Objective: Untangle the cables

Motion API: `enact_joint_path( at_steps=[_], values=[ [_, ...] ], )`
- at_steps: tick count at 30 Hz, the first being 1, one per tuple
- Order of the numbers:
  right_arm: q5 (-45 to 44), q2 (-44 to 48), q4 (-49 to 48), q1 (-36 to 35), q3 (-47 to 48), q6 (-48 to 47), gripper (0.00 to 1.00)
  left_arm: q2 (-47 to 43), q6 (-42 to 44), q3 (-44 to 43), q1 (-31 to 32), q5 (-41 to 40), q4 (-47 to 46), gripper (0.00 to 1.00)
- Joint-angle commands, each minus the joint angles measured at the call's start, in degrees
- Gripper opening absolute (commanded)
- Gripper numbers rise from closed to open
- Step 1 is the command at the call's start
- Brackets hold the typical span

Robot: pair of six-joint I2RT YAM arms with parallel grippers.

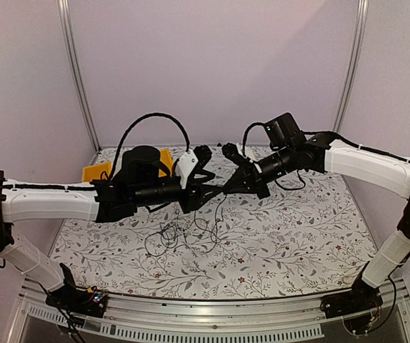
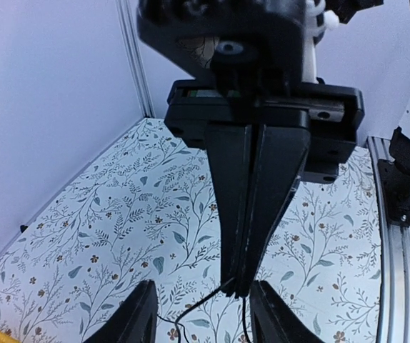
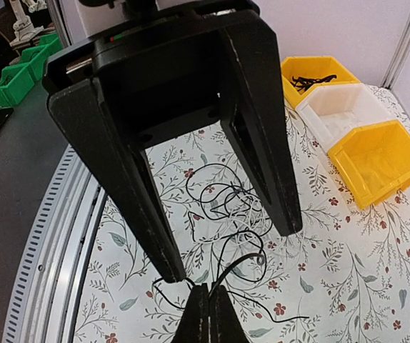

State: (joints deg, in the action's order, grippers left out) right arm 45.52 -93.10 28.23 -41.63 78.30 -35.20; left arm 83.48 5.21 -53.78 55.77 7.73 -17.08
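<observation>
The cables (image 1: 180, 232) lie as a loose tangle of thin black and white wires (image 3: 237, 196) on the floral tablecloth, with strands rising to the grippers above. My right gripper (image 3: 210, 287) is shut on a black cable strand, held up over the tangle. In the left wrist view the right gripper (image 2: 239, 289) points down between my left gripper's fingers, and the strand (image 2: 191, 307) trails from its tips. My left gripper (image 2: 203, 300) is open and straddles those tips without gripping. The two grippers meet tip to tip above mid-table, left gripper (image 1: 216, 191) against right gripper (image 1: 226, 187).
Two yellow bins (image 3: 376, 161) (image 3: 318, 71) and a white bin (image 3: 341, 107) stand along the table's far left side; the yellow ones also show behind the left arm (image 1: 96, 171). Green bins (image 3: 8, 82) sit off the table. A metal rail (image 3: 55, 236) runs along the near edge.
</observation>
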Motion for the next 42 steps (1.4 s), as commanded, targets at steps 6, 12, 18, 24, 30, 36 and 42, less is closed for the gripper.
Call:
enact_joint_path(
  at_steps=[6,12,18,24,30,36,42],
  values=[
    [-0.69,1.86,-0.64,-0.28,-0.51,-1.27,0.0,-0.34,5.54,-1.2,-0.54,4.14,3.69,0.45],
    [0.38,2.55,0.2,-0.28,-0.25,-2.49,0.0,2.72,6.2,-2.42,-1.39,7.41,3.86,0.36],
    [-0.64,2.82,0.34,-0.29,-0.58,-3.0,0.0,3.25,5.79,-2.4,-1.58,7.69,3.01,0.2],
    [-1.08,2.59,0.34,-0.3,-0.87,-3.46,0.0,2.76,5.7,-1.27,-1.83,4.24,1.22,0.07],
    [-3.26,2.53,0.16,-0.23,-1.12,-3.65,0.09,0.57,4.07,-1.56,-3.84,-3.89,3.94,0.0],
    [-6.12,2.66,-1.24,1.0,-2.82,-3.76,0.35,-8.29,-2.96,-2.03,-9.48,-9.18,9.52,0.0],
    [-6.89,1.77,-3.2,1.98,-4.92,-3.21,0.45,-17.15,-9.3,-4.6,-15.44,-14.98,17.71,0.0]
  ],
)
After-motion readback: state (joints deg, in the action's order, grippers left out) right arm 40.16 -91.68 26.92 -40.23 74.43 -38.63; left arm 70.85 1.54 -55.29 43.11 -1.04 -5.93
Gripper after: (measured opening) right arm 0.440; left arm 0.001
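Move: The cable strand to be taken hangs from the right hand's shut fingertips, right at that hand's point; from the left hand it lies about 2 cm right, 1 cm back and 3 cm below. The rest of the tangle lies on the table, level ahead with the left hand, some 11 cm left of it and 23 cm down. The nearer yellow box stands roughly 30 cm ahead and 22 cm left of that hand, the white box 27 cm ahead and 34 cm left, both about 21 cm below. The cable strand passes from right to left hand: the left sinks about 3 cm beside the right fingertips and pinches the strand, and the still right fingers then open. The left pulls away with it, about 12 cm left, 9 cm up and 8 cm forward towards the boxes, wrist swinging some 30 degrees counter-clockwise, while the emptied right eases slightly down. ##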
